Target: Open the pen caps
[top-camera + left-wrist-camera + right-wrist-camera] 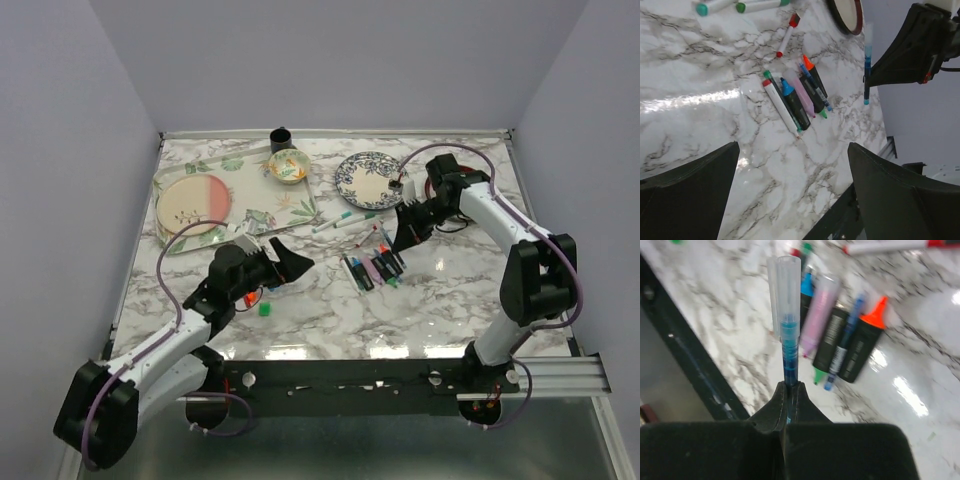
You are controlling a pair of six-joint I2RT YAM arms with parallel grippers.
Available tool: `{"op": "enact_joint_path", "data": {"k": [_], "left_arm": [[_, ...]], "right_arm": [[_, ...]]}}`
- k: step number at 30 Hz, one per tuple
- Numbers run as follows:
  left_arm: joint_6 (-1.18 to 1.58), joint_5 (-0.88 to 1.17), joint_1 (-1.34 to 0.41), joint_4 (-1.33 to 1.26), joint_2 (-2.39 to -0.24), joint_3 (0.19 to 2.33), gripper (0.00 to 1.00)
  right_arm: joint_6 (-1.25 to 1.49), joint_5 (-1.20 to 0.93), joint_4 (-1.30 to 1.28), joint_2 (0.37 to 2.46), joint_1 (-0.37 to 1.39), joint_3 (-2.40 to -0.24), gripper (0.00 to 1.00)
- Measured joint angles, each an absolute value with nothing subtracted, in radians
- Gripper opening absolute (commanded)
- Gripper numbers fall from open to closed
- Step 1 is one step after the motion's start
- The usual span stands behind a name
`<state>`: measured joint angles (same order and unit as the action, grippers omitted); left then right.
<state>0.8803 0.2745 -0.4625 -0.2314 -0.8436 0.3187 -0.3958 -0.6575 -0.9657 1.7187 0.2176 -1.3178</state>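
Note:
My right gripper (790, 387) is shut on a thin blue pen (788, 330), which sticks out from the fingertips with a clear cap (788, 282) on its far end. From the left wrist view the same pen (867, 70) hangs above the table under the right gripper (912, 55). Below it lies a cluster of pens (372, 270): orange (814, 75), lilac (800, 90) and blue (794, 102) highlighters and a white marker (781, 107). My left gripper (792, 195) is open over bare marble, holding nothing. A loose green cap (264, 310) lies near the left arm.
A red-ended marker (786, 35) and two white markers (345, 218) lie beyond the cluster. At the back stand a patterned plate (370, 178), a pink plate (193, 205), a small bowl (287, 166), a black cup (281, 138) and a leaf-print tray (300, 208).

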Motion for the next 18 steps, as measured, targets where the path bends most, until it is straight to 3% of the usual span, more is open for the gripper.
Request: {"op": "enact_joint_path", "data": {"k": [4, 8, 18], "left_arm": [[0.987, 0.215, -0.577, -0.372, -0.948, 0.347, 0.92], [1.046, 0.128, -0.663, -0.483, -1.048, 0.453, 0.76], [1.139, -0.002, -0.751, -0.518, -1.358, 0.649, 0.73]], "right_arm": [[-0.44, -0.855, -0.969, 1.692, 0.228, -1.316, 0.01], [-0.477, -0.977, -0.99, 1.693, 0.243, -1.311, 0.0], [-0.501, -1.063, -1.0, 1.693, 0.282, -1.311, 0.01]]}}
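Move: The cap of the blue pen is about 8 cm ahead of the open left hand, 20 cm to its right and roughly level. The pen row lies 7 cm ahead of the left hand, 19 to its right and 13 below; the red marker is 19 ahead, 21 right. From the right hand, gripping the pen's body, the cap stands about 2 cm ahead, 5 left and 4 up; the left gripper is 25 left, 6 back and 4 up. The left hand sweeps about 12 cm right, with some 5 cm forward, climbing about 7 cm and then sinking back a little, while its wide-open fingers narrow by about a quarter to come up on either side of the blue pen's cap, with no grip on it yet. Meanwhile the right hand keeps its pinch on the pen's body and carries it some 6 cm left, 5 cm up and 4 cm back to meet them, rolling about 20 degrees so that its left side rises, and easing to a stop. ##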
